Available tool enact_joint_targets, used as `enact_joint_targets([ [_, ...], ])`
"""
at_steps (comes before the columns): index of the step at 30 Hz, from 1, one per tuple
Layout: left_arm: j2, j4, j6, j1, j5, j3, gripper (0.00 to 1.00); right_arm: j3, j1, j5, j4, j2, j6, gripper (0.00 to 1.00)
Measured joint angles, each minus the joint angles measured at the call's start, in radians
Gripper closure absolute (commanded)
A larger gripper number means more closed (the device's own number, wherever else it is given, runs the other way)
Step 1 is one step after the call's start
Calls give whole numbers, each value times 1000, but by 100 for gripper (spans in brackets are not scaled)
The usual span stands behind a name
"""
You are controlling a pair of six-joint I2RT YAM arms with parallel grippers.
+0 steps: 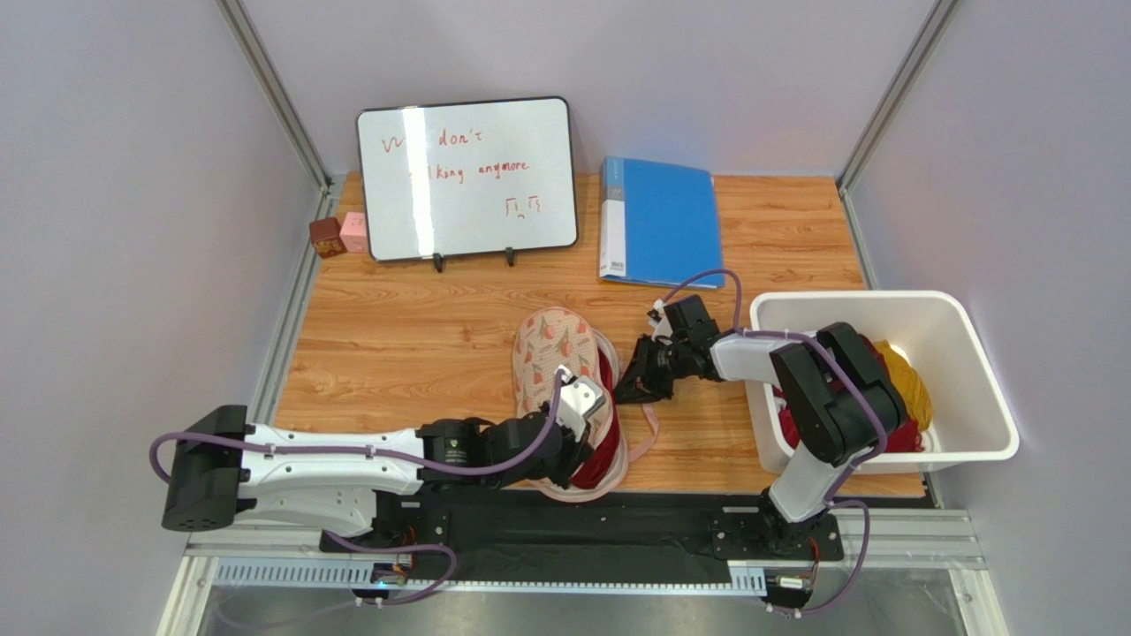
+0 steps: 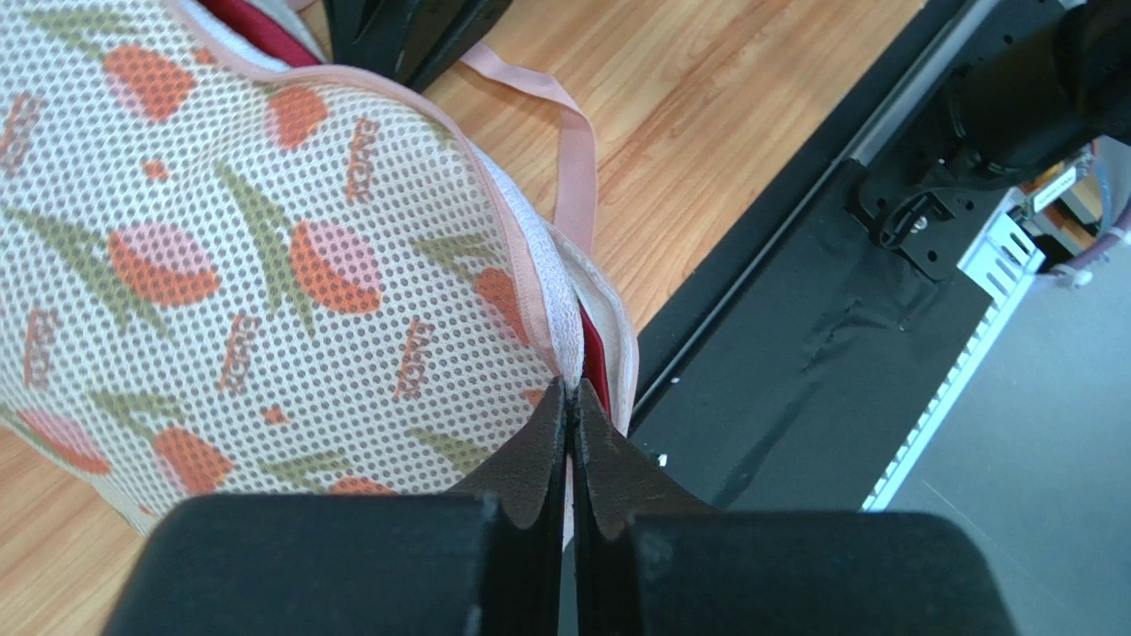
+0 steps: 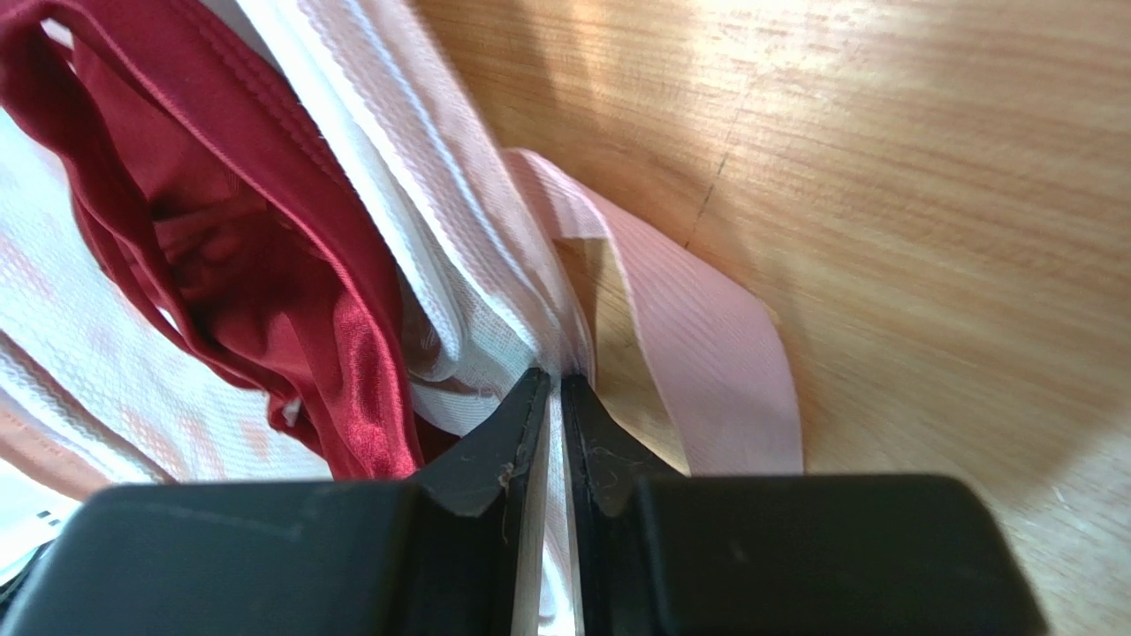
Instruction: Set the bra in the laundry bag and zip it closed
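The laundry bag (image 1: 558, 355), a printed mesh pouch, lies mid-table with its mouth gaping toward the near right. Inside the opening lies the dark red bra (image 1: 608, 444), which also shows in the wrist views as a sliver of bra (image 2: 594, 374) and a bunched bra (image 3: 199, 225). My left gripper (image 1: 588, 437) is shut on the bag's pink-trimmed rim at its near end, the gripper (image 2: 574, 387) pinching it beside the bag (image 2: 239, 265). My right gripper (image 1: 635, 387) is shut on the opposite rim, its jaws (image 3: 558, 380) clamping white lining fabric. A pink loop strap (image 3: 704, 358) trails on the wood.
A white bin (image 1: 863, 304) with red and yellow clothes (image 1: 905, 384) stands at the right, close behind the right arm. A whiteboard (image 1: 467, 176), a blue folder (image 1: 660, 220) and two small blocks (image 1: 340, 235) line the back. The black base rail (image 1: 571, 520) runs just near the bag.
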Motion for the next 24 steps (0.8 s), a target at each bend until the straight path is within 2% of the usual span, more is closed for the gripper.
enact_joint_targets([
  [1, 0, 5, 3, 0, 11, 0, 89, 0, 0, 0, 0, 1, 0, 85],
  [2, 0, 8, 7, 0, 19, 0, 77, 0, 0, -1, 0, 2, 0, 85],
  [4, 0, 17, 14, 0, 35, 0, 62, 3, 0, -4, 2, 7, 0, 85],
  [10, 18, 12, 3, 0, 47, 0, 45, 10, 0, -10, -3, 13, -5, 83],
  [13, -21, -14, -18, 6, 29, 0, 43, 19, 0, 11, -34, 1, -25, 77],
  [16, -122, -35, -59, 54, 40, 0, 43, 23, 1, 68, -101, -50, -63, 66],
  [20, -270, -93, -177, 267, 84, 1, 46, 23, 2, 147, -201, -148, -112, 58],
  [24, -322, -185, -291, 485, 146, -18, 46, 23, 14, 224, -294, -269, -148, 48],
])
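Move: The left hand, shut on the flap's edge at the laundry bag's near end, has the bra about 8 cm ahead, level left-right and some 10 cm below; the flap's middle is roughly 11 cm ahead, 3 cm left and 7 cm below. The pink strap lies about 5 cm ahead of that hand, 9 cm right, 11 cm down. The right hand already pinches the bag's outer rim right at its fingertips; from it the bra is some 6 cm left and 3 cm back, and the strap 4 cm right and 5 cm back. Staying almost in place, the left fingers open and let go of the flap edge; the hand then swings forward and left by about 9 cm each, rising some 5 cm, and turns counter-clockwise to hang over the flap's left side. The right hand keeps its hold on the rim at first, then opens too and backs off right and up by roughly 4 cm. ##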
